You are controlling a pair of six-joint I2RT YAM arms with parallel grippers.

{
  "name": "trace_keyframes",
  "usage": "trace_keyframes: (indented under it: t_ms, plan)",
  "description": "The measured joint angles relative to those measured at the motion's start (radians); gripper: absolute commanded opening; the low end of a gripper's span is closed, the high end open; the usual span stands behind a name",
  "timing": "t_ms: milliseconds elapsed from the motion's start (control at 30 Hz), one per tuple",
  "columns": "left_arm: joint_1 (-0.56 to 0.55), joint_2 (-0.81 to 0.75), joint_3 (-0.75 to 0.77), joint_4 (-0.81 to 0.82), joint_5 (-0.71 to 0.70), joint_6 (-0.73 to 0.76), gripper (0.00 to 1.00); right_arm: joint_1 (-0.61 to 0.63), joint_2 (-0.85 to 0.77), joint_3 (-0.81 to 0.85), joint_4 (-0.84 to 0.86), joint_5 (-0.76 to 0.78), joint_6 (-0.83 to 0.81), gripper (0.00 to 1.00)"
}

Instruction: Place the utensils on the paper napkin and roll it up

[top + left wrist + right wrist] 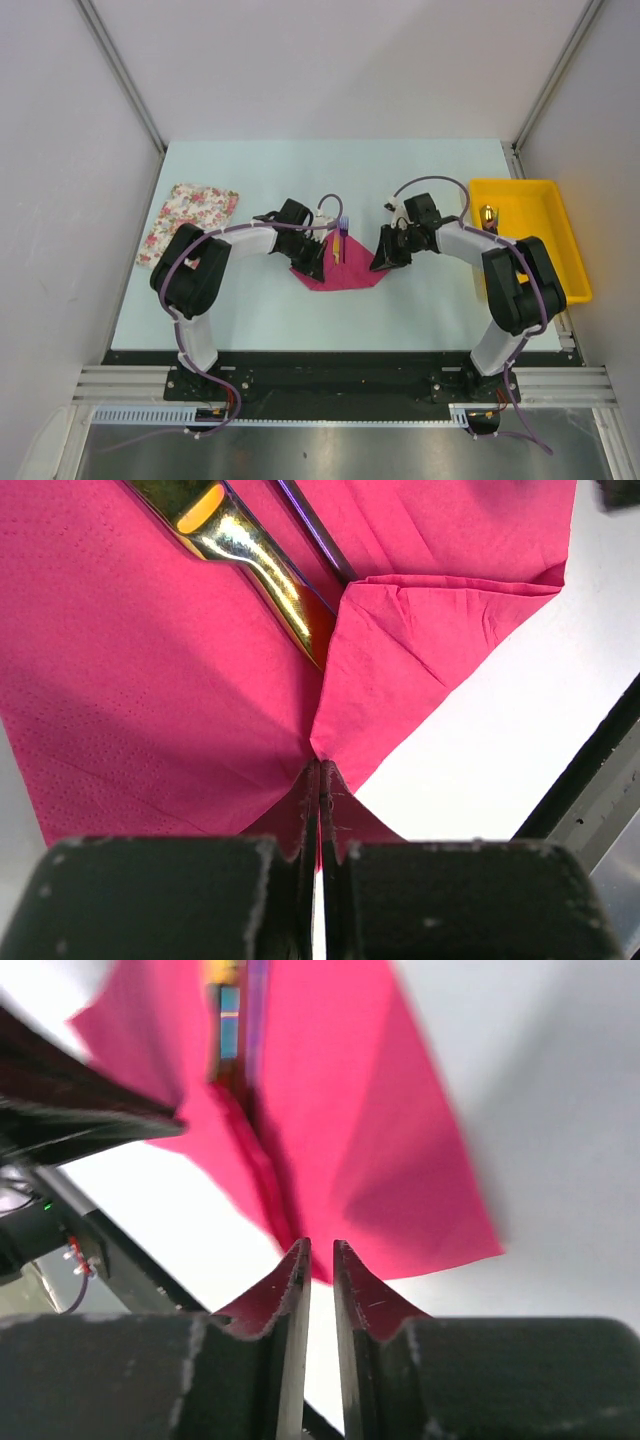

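Observation:
The magenta paper napkin (340, 275) lies at the table's centre between both arms. A yellow-orange utensil (337, 248) and a purple one (343, 228) lie side by side on its far part. One napkin corner is folded over the utensils' near ends (430, 630). My left gripper (318, 262) is shut, pinching the napkin's edge (320, 770) beside the shiny yellow utensil (260, 565) and the purple one (315, 530). My right gripper (383, 262) sits at the napkin's right edge. Its jaws (320, 1250) stand a narrow gap apart with only table showing between them, and the napkin (380, 1140) starts just past their tips.
A yellow tray (530, 235) holding a small item stands at the right edge of the table. A white floral cloth (188, 222) lies at the far left. The table's near edge and the black rail run on the near side of the napkin, across a strip of bare table.

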Motion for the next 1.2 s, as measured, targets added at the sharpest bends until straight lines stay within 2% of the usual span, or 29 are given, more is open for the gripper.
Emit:
trace_keyframes:
  t_ms: [200, 333, 800, 833, 1000, 1200]
  plan:
    - [0.000, 0.000, 0.000, 0.000, 0.000, -0.001, 0.00, 0.064, -0.106, -0.002, 0.018, -0.050, 0.000, 0.20]
    - [0.000, 0.000, 0.000, 0.000, 0.000, -0.003, 0.00, 0.125, -0.102, -0.015, 0.043, -0.077, 0.022, 0.20]
    - [0.000, 0.000, 0.000, 0.000, 0.000, -0.011, 0.01, 0.155, 0.104, -0.026, 0.134, -0.071, 0.086, 0.20]
    - [0.001, 0.000, 0.000, 0.001, 0.000, -0.013, 0.02, 0.154, 0.113, -0.025, 0.138, -0.073, 0.091, 0.19]
    - [0.022, -0.007, -0.016, 0.024, 0.023, -0.027, 0.22, 0.137, 0.134, -0.015, 0.136, -0.100, 0.112, 0.19]
    - [0.109, -0.137, -0.094, 0.071, 0.130, -0.057, 0.24, 0.126, 0.145, -0.011, 0.132, -0.116, 0.119, 0.18]
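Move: The right hand, fingers slightly apart, hovers beyond its target, the right end of the napkin's folded flap, which lies about 4 cm back, 6 cm left and 3 cm below. From it the fork's middle is some 5 cm ahead and 8 cm left, the knife's about 2 cm farther left. The left hand, shut and pinning the flap's left end, has that right end about 7 cm to its right and 1 cm nearer the base. Right hand arcs left and back, then lowers about 7 cm onto the flap's right end; left lifts off, opening. ##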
